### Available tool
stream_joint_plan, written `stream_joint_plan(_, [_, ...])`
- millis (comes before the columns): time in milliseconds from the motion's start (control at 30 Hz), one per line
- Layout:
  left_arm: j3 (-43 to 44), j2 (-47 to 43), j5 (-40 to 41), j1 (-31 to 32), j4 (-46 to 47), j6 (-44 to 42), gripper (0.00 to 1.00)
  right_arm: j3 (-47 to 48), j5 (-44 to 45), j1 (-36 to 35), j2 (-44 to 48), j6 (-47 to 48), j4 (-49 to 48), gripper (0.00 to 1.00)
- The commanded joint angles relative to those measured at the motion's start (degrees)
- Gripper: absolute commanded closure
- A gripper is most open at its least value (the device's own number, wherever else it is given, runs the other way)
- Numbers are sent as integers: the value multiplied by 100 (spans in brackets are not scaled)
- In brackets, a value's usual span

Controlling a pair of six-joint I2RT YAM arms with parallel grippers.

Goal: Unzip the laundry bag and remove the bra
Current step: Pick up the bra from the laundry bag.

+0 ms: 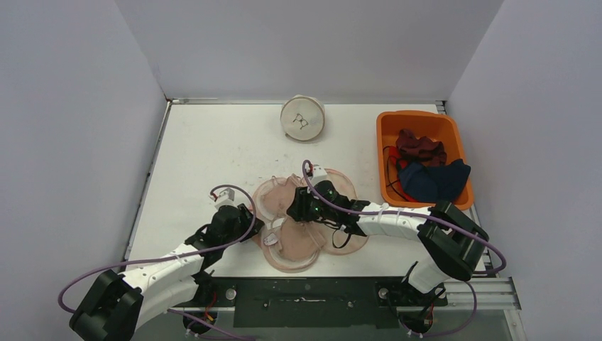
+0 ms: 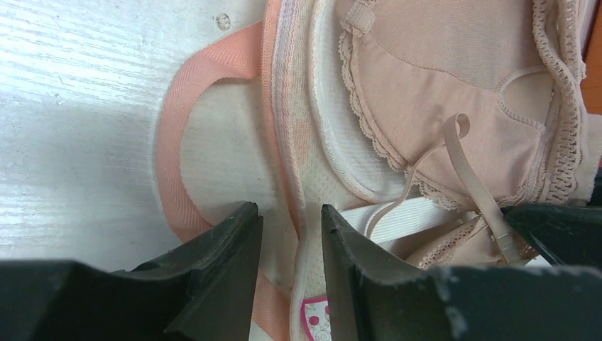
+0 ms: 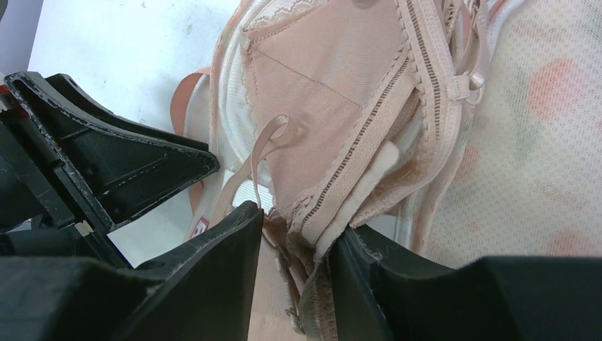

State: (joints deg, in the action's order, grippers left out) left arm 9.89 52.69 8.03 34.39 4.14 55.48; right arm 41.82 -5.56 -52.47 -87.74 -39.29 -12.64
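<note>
The pink mesh laundry bag (image 1: 292, 250) lies unzipped and spread open near the table's front edge. Its white mesh rim (image 2: 332, 160) and orange strap loop (image 2: 170, 142) fill the left wrist view. The beige lace bra (image 2: 454, 92) (image 3: 319, 92) rests in the open bag. My left gripper (image 1: 254, 229) (image 2: 287, 209) is open at the bag's left edge, the rim seam running loose between its fingers. My right gripper (image 1: 297, 207) (image 3: 298, 222) is over the bag's middle, its jaws apart with the bra's bunched lace band between them.
An orange bin (image 1: 387, 142) holding dark red and navy clothes (image 1: 426, 167) stands at the right. A white round zipped pouch (image 1: 303, 118) sits at the back centre. Grey walls enclose three sides. The two grippers are very close to each other.
</note>
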Motion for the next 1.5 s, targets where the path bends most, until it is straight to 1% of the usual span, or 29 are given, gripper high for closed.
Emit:
stream_joint_plan(0, [-30,88,-91,-38,315,-1,66,80,-15,57,-99,5,-247,61])
stream_joint_plan(33, [-26,99,-81,-38,317,-10,67,80,-1,61,-136,-10,-254,62])
stream_joint_plan(67, [-29,96,-81,-38,316,-18,68,69,18,68,-153,-29,-279,65])
stream_joint_plan(100, [-35,97,-71,-38,315,-20,69,56,1,69,-163,-39,-338,73])
stream_joint_plan(133, [-39,103,-71,-38,315,-27,70,43,-9,70,-164,-43,-370,77])
stream_joint_plan(200, [-47,105,-61,-38,315,-34,72,10,-34,70,-129,-36,-443,92])
stream_joint_plan(233, [-52,103,-52,-38,315,-39,73,-16,-52,70,-79,-22,-483,94])
stream_joint_plan(467, [-7,333,8,-42,319,-55,90,-191,-494,61,419,321,-768,95])
stream_joint_plan(567, [16,460,5,-47,362,-40,100,-212,-783,53,585,437,-840,95])
stream_joint_plan(700, [35,557,-3,-58,393,-29,100,-199,-1062,52,800,578,-876,95])
stream_joint_plan(967, [73,425,5,-72,283,-11,100,-166,-1168,61,1125,624,-801,95])
stream_joint_plan(1300, [172,-120,-26,-77,-109,29,100,-160,-755,96,659,619,-413,95])
stream_joint_plan(1467, [208,-331,-22,-82,-288,37,98,39,-634,96,840,711,-80,95])
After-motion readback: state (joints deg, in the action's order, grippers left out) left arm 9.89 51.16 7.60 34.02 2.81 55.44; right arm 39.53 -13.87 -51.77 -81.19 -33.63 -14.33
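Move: The bra's folded middle lies between the right hand's parted fingers, about 1 cm back and 2 cm below its hand point; the bag's opened printed lid is some 13 cm to the right, 2 cm ahead and 6 cm below. The left hand has the bag rim between its open fingers, about 1 cm below, with the care label 4 cm back and 2 cm to the right, 2 cm down. Right hand pinches the bra's folded middle, rises about 7 cm, sinks 3; left fingers shut on the bag rim. ##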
